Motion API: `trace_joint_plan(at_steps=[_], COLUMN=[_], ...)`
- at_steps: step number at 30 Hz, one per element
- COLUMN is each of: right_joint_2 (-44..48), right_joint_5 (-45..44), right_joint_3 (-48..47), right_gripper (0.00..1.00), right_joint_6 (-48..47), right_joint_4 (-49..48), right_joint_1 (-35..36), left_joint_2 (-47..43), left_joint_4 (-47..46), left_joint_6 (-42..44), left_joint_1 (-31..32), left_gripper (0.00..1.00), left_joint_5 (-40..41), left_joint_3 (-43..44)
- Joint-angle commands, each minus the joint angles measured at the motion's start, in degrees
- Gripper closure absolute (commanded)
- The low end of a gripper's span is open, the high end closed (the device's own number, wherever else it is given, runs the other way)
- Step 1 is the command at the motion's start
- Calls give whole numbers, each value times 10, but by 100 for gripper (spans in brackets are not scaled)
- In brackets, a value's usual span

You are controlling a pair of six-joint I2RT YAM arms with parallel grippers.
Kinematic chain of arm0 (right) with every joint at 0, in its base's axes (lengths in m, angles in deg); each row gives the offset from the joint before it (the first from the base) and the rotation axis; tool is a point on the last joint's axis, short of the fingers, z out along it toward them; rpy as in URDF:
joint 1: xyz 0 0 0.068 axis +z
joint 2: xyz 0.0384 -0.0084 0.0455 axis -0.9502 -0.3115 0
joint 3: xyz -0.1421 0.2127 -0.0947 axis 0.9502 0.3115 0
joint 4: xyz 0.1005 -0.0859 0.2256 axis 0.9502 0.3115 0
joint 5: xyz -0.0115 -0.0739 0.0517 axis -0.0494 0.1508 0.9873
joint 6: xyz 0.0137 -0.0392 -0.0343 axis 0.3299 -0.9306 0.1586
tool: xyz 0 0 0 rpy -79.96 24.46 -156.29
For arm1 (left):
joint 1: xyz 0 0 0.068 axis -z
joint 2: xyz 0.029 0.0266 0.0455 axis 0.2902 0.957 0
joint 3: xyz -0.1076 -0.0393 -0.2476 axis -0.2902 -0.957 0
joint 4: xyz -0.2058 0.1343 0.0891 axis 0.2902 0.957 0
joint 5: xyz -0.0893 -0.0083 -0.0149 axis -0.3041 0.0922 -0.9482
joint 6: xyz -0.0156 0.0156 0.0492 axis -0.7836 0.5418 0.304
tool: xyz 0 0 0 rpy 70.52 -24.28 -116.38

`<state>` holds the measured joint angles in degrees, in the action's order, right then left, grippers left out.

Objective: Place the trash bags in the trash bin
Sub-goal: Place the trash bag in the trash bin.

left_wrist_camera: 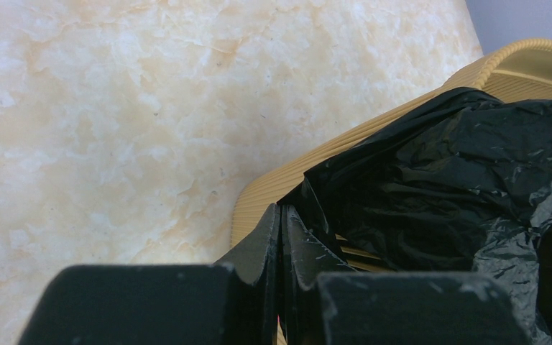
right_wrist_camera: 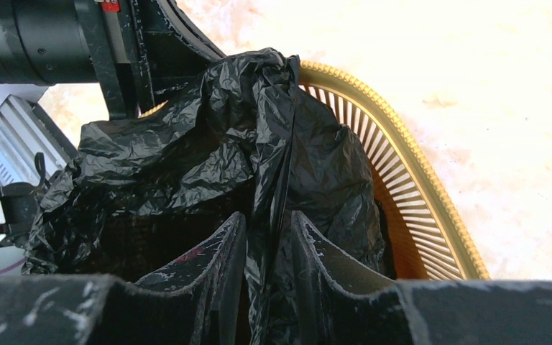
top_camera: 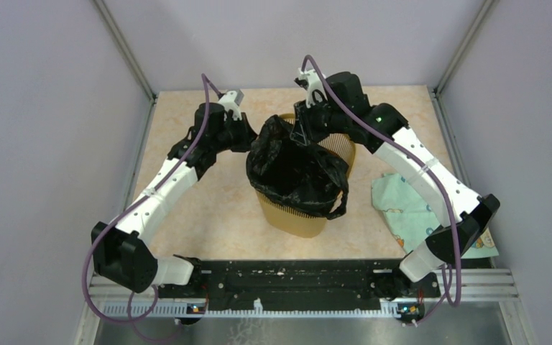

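Observation:
The mustard-yellow trash bin (top_camera: pixel 295 219) stands mid-table with a glossy black trash bag (top_camera: pixel 295 169) spread over its mouth and spilling down its front right side. My left gripper (top_camera: pixel 255 136) is at the bin's left rim. In the left wrist view it (left_wrist_camera: pixel 281 210) is shut on a thin edge of the bag (left_wrist_camera: pixel 460 165), just above the ribbed rim (left_wrist_camera: pixel 309 180). My right gripper (top_camera: pixel 303 136) is at the back rim. From the right wrist its jaws (right_wrist_camera: pixel 268 219) are closing on a bunched fold of the bag (right_wrist_camera: pixel 187 144), inside the slotted bin wall (right_wrist_camera: pixel 417 201).
A pale green patterned cloth (top_camera: pixel 402 208) lies on the table to the right of the bin, under my right arm. Grey walls close off the left, back and right. The left arm's wrist (right_wrist_camera: pixel 57 36) shows just beyond the bag in the right wrist view.

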<state>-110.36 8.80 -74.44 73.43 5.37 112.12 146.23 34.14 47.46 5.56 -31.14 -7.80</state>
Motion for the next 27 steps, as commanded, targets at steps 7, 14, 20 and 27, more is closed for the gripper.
trace_joint_plan(at_steps=[7,14,20,27], right_joint_2=[-3,2,2,-7], right_joint_5=[-34,-144,-199,-257], right_joint_3=[-4,-16,-1,22], right_gripper=[100,100,100,100], right_joint_6=[21,9,-18,-39], right_joint_4=[-33,-61,-99,-136], right_joint_1=[-21,-22,-21,-22], left_joint_2=[11,13,30,45], left_joint_4=[-35,-85,-114,-145], left_joint_6=[0,-7,-12,-19], left_joint_1=[4,4,5,8], left_gripper=[93,95,96,96], left_joint_5=[-7,4,-2,0], left_joint_3=[37,33,25,10])
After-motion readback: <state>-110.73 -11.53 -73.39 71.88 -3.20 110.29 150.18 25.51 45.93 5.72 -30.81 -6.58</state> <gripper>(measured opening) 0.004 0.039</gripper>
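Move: The right hand's half-open fingers already straddle the trash bag's folded edge, about 1 cm ahead and 1 cm below, level left to right. The middle of the bin's mouth lies some 4 cm back, 1 cm to the right and 8 cm below that hand; the bin's far rim is roughly 9 cm straight ahead and 8 cm lower. From the left hand, already shut on the bag's left edge, the mouth's middle is about 13 cm right, 7 cm back and 1 cm below. Dipping barely half a centimetre, the right hand shuts its fingers on the bag's edge, then draws it forward about 7 cm and to the right some 4 cm towards the bin's far side, rising gently and swinging about 20 degrees clockwise with the fingertips lifting less. The left hand keeps its pinch and eases the left edge about 3 cm forward, rising, then sinking slightly. ##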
